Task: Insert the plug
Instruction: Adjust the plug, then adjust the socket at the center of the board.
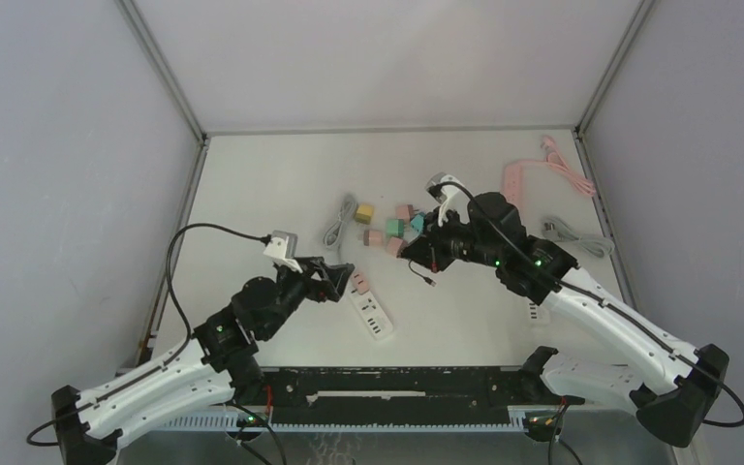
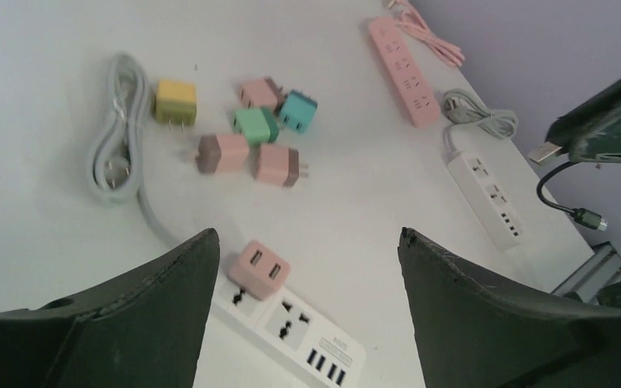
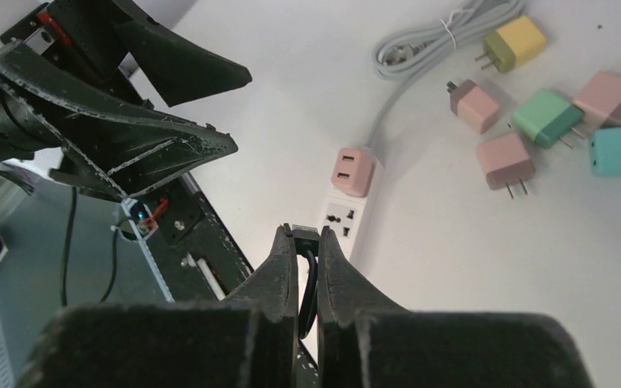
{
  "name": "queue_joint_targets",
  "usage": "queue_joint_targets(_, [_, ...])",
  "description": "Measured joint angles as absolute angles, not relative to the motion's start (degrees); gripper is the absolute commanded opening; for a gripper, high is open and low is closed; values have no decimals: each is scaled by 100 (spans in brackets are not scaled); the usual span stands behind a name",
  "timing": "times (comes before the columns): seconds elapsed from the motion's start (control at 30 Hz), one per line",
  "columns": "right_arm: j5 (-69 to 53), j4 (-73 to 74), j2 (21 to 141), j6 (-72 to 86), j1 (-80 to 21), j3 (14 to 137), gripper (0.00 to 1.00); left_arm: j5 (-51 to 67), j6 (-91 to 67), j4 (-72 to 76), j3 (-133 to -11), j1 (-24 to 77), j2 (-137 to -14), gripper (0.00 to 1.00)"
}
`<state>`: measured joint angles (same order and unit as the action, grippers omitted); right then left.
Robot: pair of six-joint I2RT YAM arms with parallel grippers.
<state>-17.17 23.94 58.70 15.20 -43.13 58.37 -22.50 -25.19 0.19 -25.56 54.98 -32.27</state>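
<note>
A pink USB adapter (image 2: 258, 269) sits plugged into the end socket of the white power strip (image 2: 307, 331), which lies on the table (image 1: 370, 310). My left gripper (image 2: 307, 234) hangs open high above the table, to the left of that adapter, fingers wide and touching nothing. My right gripper (image 3: 306, 233) is shut on a black USB plug (image 3: 305, 235), whose black cable loops down between the fingers and dangles (image 1: 424, 274). That gripper hovers above the table to the right of the strip (image 3: 346, 222). The left wrist view shows the held plug's metal tip (image 2: 543, 151) at far right.
Several loose coloured adapters (image 1: 397, 228) lie mid-table beside a coiled grey cord (image 2: 117, 137). A pink power strip (image 2: 404, 73) with its cord lies at the back right. Another white strip (image 2: 489, 198) and a grey cable (image 1: 572, 237) lie near the right wall.
</note>
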Motion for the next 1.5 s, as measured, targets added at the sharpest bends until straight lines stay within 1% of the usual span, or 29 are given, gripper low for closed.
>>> queue_joint_targets(0.13, [-1400, 2578, 5951, 1424, -4565, 5837, 0, -2324, -3509, -220, -2161, 5498, -3096, 83])
queue_joint_targets(0.37, [-834, 2783, 6149, 1302, -5015, 5837, 0, -2333, -4845, -388, -1627, 5437, -3083, 78])
queue_joint_targets(0.53, [-563, 2781, 6195, 1275, -5175, 5837, 0, -2161, -5636, -183, -1334, 5242, -3273, 72])
queue_joint_targets(0.67, [-408, 2775, 6195, 1269, -5212, 5835, 0, -1881, -6160, 252, -967, 5059, -3544, 69])
queue_joint_targets(0.87, [-281, 2773, 6195, 1247, -5229, 5837, 0, -1356, -6788, 926, -600, 4901, -4318, 67])
queue_joint_targets(1.13, [-189, 2770, 6215, 1175, -5288, 5835, 0, -937, -7122, 1756, -600, 4853, -5229, 59])
queue_joint_targets(1.27, [-172, 2770, 6215, 1155, -5293, 5835, 0, -819, -7319, 2078, -600, 4840, -5645, 54])
queue_joint_targets(1.5, [-75, 2775, 6259, 1076, -5380, 5835, 0, -515, -7723, 2829, -624, 4834, -6722, 41])
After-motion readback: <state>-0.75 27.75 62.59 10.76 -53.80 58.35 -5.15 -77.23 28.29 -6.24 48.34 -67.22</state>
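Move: The left hand has the white power strip about 20 cm below its open fingers, its middle some 4 cm back and 5 cm right. The pink plug on the strip is 2 cm ahead, 3 cm right and 17 cm down; a loose pink plug lies on the table 9 cm ahead, 10 cm right. From the cable-holding right hand, the plug on the strip is roughly 9 cm left, 1 cm ahead and 21 cm down. Left hand drops about 19 cm to the strip beside the plug, tipping fingers down, part-closing; right sinks 4 cm. ##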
